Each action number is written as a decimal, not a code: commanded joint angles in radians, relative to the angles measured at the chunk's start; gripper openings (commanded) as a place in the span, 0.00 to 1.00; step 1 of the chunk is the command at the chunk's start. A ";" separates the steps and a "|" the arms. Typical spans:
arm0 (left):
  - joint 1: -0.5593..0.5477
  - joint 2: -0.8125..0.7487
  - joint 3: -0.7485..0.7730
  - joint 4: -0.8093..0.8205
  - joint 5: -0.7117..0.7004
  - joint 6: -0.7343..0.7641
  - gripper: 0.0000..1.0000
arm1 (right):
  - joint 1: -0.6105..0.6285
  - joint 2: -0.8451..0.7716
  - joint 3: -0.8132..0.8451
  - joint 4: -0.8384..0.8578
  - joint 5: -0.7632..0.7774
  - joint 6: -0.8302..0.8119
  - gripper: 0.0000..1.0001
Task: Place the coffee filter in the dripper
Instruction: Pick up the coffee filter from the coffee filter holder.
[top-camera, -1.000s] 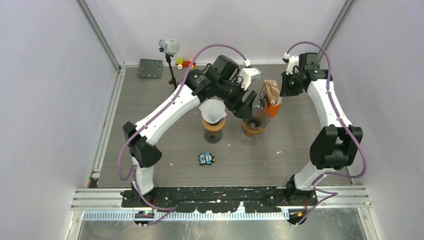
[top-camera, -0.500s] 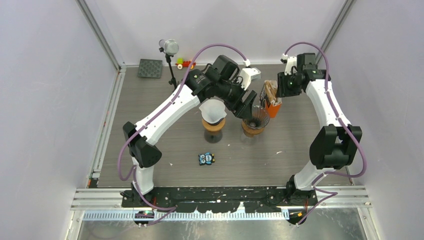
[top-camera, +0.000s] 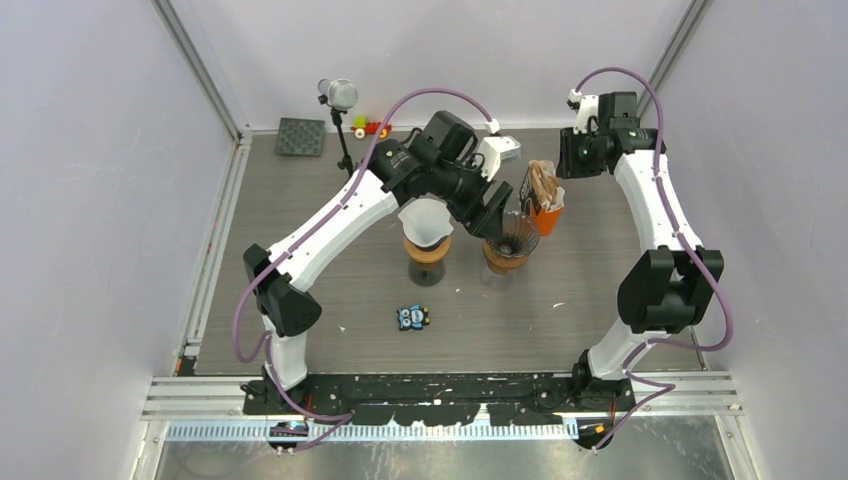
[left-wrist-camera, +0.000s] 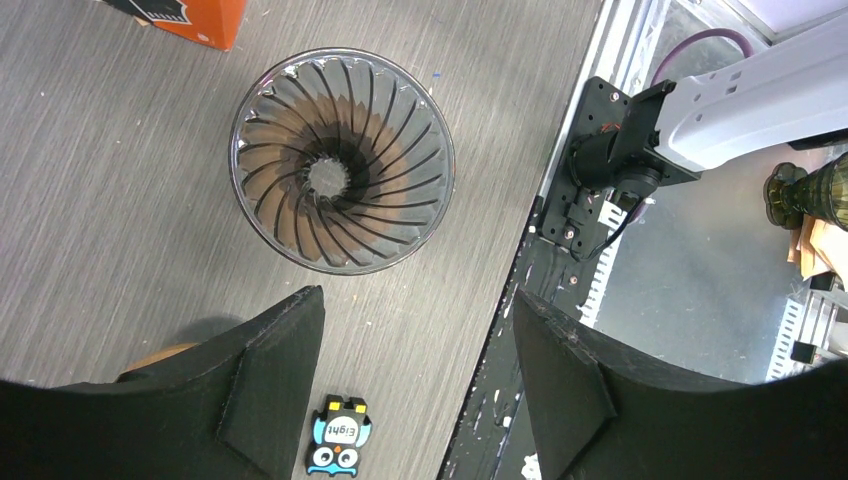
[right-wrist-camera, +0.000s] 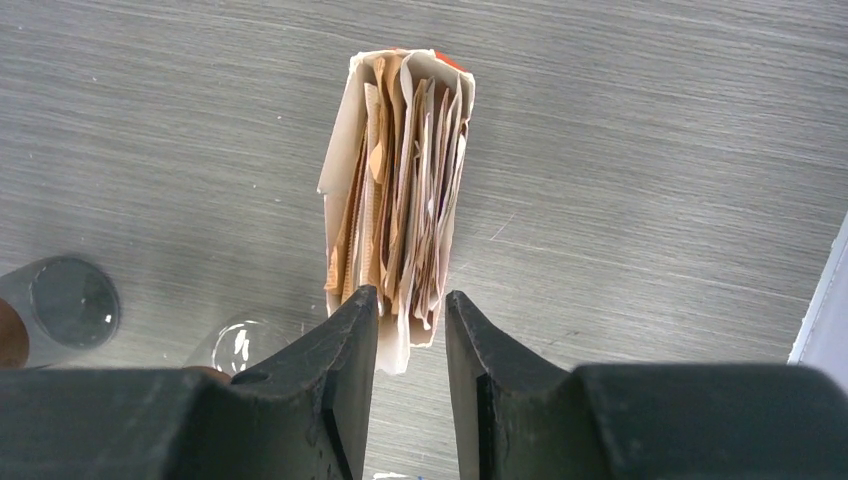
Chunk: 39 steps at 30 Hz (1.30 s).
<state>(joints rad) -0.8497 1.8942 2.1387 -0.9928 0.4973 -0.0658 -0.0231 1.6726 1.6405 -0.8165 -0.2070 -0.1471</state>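
The empty ribbed glass dripper (left-wrist-camera: 340, 160) stands on the table, also in the top view as the dripper (top-camera: 510, 238). Brown paper coffee filters (right-wrist-camera: 400, 180) stand packed upright in an orange box (top-camera: 545, 205) just behind and to the right of it. My right gripper (right-wrist-camera: 410, 295) hovers over the near end of the filter stack, jaws apart with a narrow gap, nothing pinched between them. My left gripper (left-wrist-camera: 415, 345) hangs wide open and empty above the table beside the dripper, and appears in the top view as the left gripper (top-camera: 497, 215).
A second dripper holding a white filter (top-camera: 425, 225) sits left of the empty one. An owl toy (left-wrist-camera: 338, 448) lies near the front. At the back left are a microphone stand (top-camera: 340, 100), a dark mat (top-camera: 301, 136) and a small toy (top-camera: 368, 127).
The right wrist has shifted slightly toward the back of the table above the filter box. The left arm has stayed still.
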 joint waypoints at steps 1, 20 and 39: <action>-0.003 -0.060 0.001 0.034 0.006 0.018 0.71 | 0.004 0.033 0.052 0.023 0.011 0.014 0.35; -0.003 -0.059 0.000 0.034 0.005 0.019 0.71 | 0.014 0.096 0.066 0.016 0.020 0.007 0.25; -0.003 -0.064 -0.005 0.034 0.003 0.023 0.71 | 0.020 0.060 0.099 0.003 0.010 0.020 0.03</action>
<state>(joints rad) -0.8497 1.8938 2.1365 -0.9913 0.4973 -0.0647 -0.0074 1.7840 1.6737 -0.8207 -0.1955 -0.1364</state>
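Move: The coffee filter to be taken stands in the coffee filter holder with its middle some 2 cm ahead of the right hand, 1 cm to its left and 7 cm below. The holder's middle is about 3 cm ahead, 2 cm left and 10 cm down, and the ribbed dripper some 9 cm back, 10 cm left and 10 cm down. From the left hand, the filter lies roughly 14 cm ahead, 13 cm to the right and 15 cm lower. The right hand, empty and part open, sinks nearly 4 cm in two stages to the upper edges of the packed filters, easing about 1.5 cm forward as it goes, with the fingers tipping some 5 degrees further down. The fingers narrow slowly on the way down and then, with the hand all but still at the bottom, shut the rest of the way to pinch the upper edge of a filter in the near part of the holder. ##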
